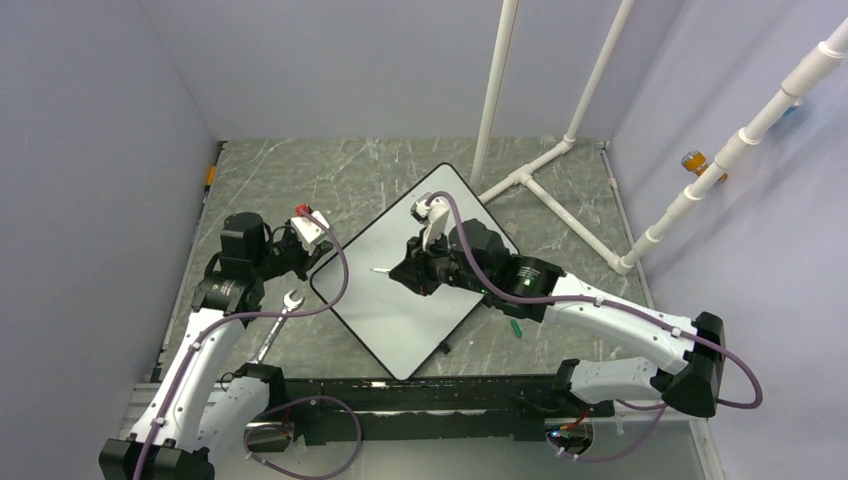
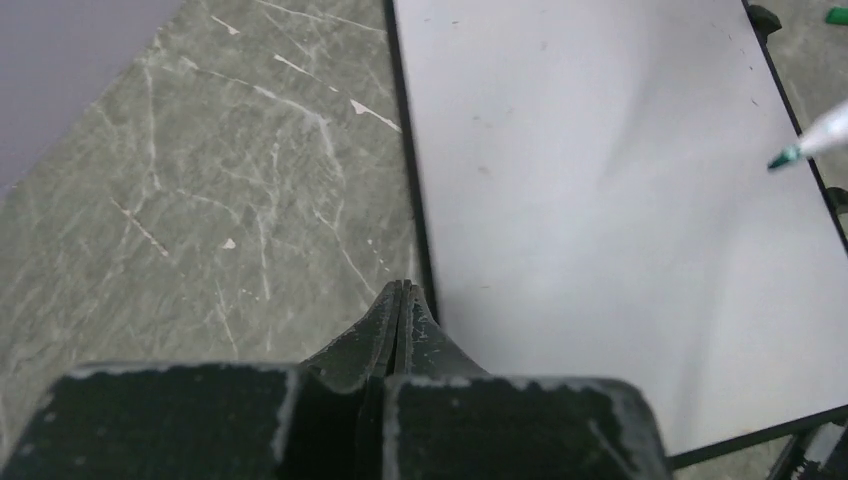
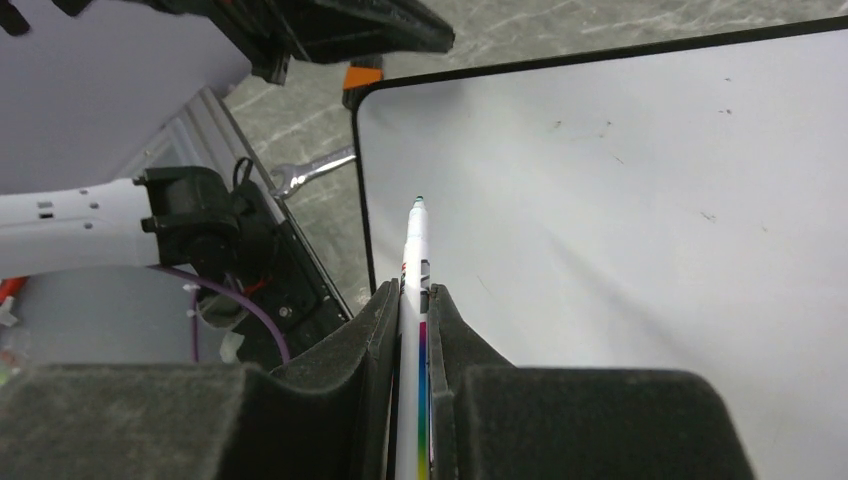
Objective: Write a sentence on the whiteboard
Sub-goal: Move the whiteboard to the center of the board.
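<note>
The whiteboard (image 1: 385,310) lies flat on the marble table, turned like a diamond. It also shows in the left wrist view (image 2: 600,200) and the right wrist view (image 3: 620,220). No green sentence shows on it, only faint specks. My right gripper (image 1: 412,272) (image 3: 413,292) is shut on a white marker (image 3: 414,245) with a rainbow stripe. The marker's green tip (image 1: 379,270) (image 2: 790,155) hangs high over the board's middle. My left gripper (image 1: 318,260) (image 2: 403,288) is shut and empty, with its tips high above the board's left black rim.
A metal wrench (image 1: 281,318) (image 3: 315,168) lies left of the board. A green marker cap (image 1: 517,326) (image 2: 836,15) lies on the table right of it. A white pipe frame (image 1: 545,190) stands at the back right. Grey walls close in three sides.
</note>
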Controlling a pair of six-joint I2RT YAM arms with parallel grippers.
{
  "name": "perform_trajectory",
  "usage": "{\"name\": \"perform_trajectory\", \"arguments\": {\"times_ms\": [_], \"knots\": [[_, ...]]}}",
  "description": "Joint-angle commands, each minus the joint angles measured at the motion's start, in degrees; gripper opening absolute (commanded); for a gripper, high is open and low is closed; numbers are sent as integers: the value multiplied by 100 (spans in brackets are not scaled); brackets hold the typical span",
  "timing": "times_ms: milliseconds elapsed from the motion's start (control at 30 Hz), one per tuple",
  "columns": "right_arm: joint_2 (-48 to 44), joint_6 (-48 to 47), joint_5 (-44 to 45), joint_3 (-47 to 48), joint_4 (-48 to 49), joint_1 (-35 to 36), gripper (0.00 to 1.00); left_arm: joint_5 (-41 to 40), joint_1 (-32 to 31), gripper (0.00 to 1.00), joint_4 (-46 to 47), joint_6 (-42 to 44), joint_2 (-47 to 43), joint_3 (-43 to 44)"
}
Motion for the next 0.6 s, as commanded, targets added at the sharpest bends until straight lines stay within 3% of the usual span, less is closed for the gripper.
{"name": "perform_trajectory", "arguments": {"times_ms": [0,200,333,433,567], "knots": [[258,-353,318,430,153,211,0,-148,15,0,545,179,-188,-1],[518,-428,431,555,121,347,0,-99,16,0,684,36,-336,-34],[373,-379,584,521,124,349,0,-272,15,34,551,-264,-295,276],[151,-356,825,486,17,348,0,-383,19,56,314,-963,-7,732],[-222,-292,1202,439,-264,352,0,-282,21,69,-403,-1695,911,1558]]}}
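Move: The whiteboard, lying askew, has its middle about 19 cm to the right of the left hand and 2 cm back, roughly 1 cm lower; its far-left edge runs just under the shut fingertips. The wrench's middle is some 15 cm back and 10 cm left of that hand, the pen tip about 5 cm back, 12 cm right and 4 cm above it. From the right hand, holding the pen, the whiteboard's middle lies some 5 cm ahead, 2 cm right and 7 cm below. From the whiteboard's far-left edge, no longer gripped, the left hand rises about 4.5 cm and eases slightly forward, its fingers opening from shut to about two-thirds on the way. Over the board the right hand keeps its grip on the pen, dips some 2 cm left and down, then swings most of the way back. ##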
